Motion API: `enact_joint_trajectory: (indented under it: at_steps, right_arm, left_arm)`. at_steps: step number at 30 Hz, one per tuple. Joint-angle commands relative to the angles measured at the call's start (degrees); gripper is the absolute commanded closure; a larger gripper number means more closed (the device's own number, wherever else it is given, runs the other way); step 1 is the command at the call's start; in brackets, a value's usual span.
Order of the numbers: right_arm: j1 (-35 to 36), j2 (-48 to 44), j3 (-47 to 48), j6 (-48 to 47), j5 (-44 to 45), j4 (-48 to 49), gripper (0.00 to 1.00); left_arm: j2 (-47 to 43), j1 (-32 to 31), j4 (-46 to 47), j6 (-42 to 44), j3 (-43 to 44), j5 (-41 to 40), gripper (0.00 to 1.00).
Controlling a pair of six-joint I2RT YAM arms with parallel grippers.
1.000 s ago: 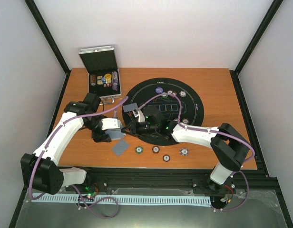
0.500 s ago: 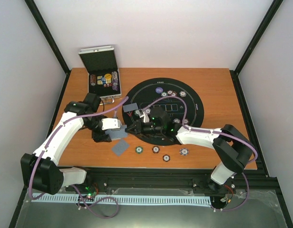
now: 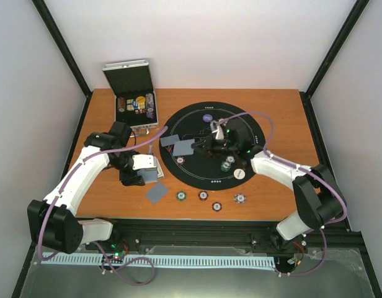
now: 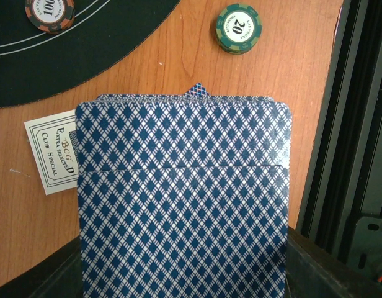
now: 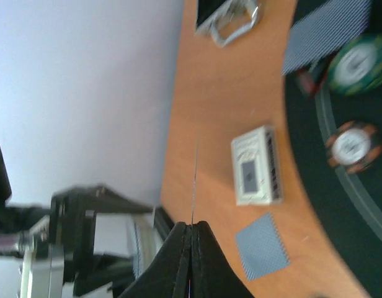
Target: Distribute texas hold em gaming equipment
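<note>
My left gripper [image 3: 143, 166] hovers over the table left of the black mat [image 3: 253, 146], shut on a deck of blue-diamond-backed playing cards [image 4: 182, 198] that hides its jaws. My right gripper [image 3: 200, 144] is over the mat's left part, shut on a single card [image 3: 185, 148], seen edge-on as a thin line [image 5: 194, 180] in the right wrist view. One card [image 3: 168, 141] lies on the mat's left edge, another card [image 3: 157, 193] on the wood. Several striped chips sit on the mat [image 3: 226, 166] and along the near table edge [image 3: 203, 195]. A purple disc [image 3: 207, 117] lies at the mat's far side.
The open silver case [image 3: 136, 105] holding more chips stands at the far left. A white card box [image 5: 256, 164] lies on the wood beside the left gripper. A green 20 chip [image 4: 239, 28] lies close to the black rail [image 4: 358, 124] at the table's near edge.
My right gripper has swung from beside the left gripper's deck up and right onto the mat, carrying one card. The left arm and its deck have stayed put.
</note>
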Motion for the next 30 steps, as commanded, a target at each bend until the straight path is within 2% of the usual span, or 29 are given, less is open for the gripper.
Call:
enact_joint_trajectory:
  at_steps: [1, 6, 10, 17, 25, 26, 27, 28, 30]
  right_arm:
    - [-9.45, 1.16, 6.83, -8.63, -3.89, -10.64, 0.97]
    - [-19.05, 11.54, 20.44, -15.64, -4.65, -20.38, 0.97]
    - [-23.67, 24.48, 35.61, -19.52, -2.84, -27.54, 0.97]
    - [-24.79, 43.67, 59.38, -22.96, 1.23, -39.14, 0.97]
    - [-24.7, 54.18, 76.72, -25.58, 5.33, -48.96, 0.97]
    - [-24.7, 54.45, 78.64, -26.3, 6.14, -50.48, 0.95]
    - [-24.7, 54.21, 79.46, -27.15, 6.98, -51.7, 0.88]
    - [-24.72, 53.54, 79.78, -27.96, 7.91, -52.64, 0.77]
    - [-24.7, 51.7, 79.39, -29.24, 9.68, -54.14, 0.69]
  left_arm:
    - [0.2, 0.07, -0.81, -0.2, 1.44, 0.44, 0.99]
    - [0.47, 0.11, -1.07, -0.42, 1.81, 0.14, 0.99]
    - [1.31, 0.11, -1.15, -1.39, 2.42, 0.45, 0.99]
    - [1.8, 0.11, -1.53, -2.24, 3.3, 0.27, 0.99]
    - [2.24, 0.11, -1.81, -2.9, 3.34, 0.48, 0.99]
    - [2.24, 0.11, -1.89, -3.06, 3.32, 0.66, 0.99]
    - [2.24, 0.11, -1.83, -3.13, 3.37, 0.79, 0.99]
    - [2.19, 0.11, -1.85, -3.21, 3.36, 0.85, 0.99]
    - [2.15, 0.11, -1.79, -3.4, 3.24, 0.89, 0.99]
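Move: The right hand holds one card by its edge. Its place on the mat's far part, beside the purple button, lies about 30 cm ahead, 10 cm to the right and 15 cm below. The button is some 26 cm ahead and 8 cm right, a green chip about 23 cm ahead and 10 cm right; an already dealt card lies 13 cm ahead and 11 cm left. From the left hand, with the deck, that place is about 40 cm ahead, 31 cm right. Keeping its pinch on the card, the right hand sweeps quickly forward about 30 cm and some 13 cm to the right, towards the mat's far edge by the purple button. It stays high at first, then sinks to about 9 cm lower, fingers tipping more steeply down and swinging slightly clockwise; at the very end they part and let go of the card. ##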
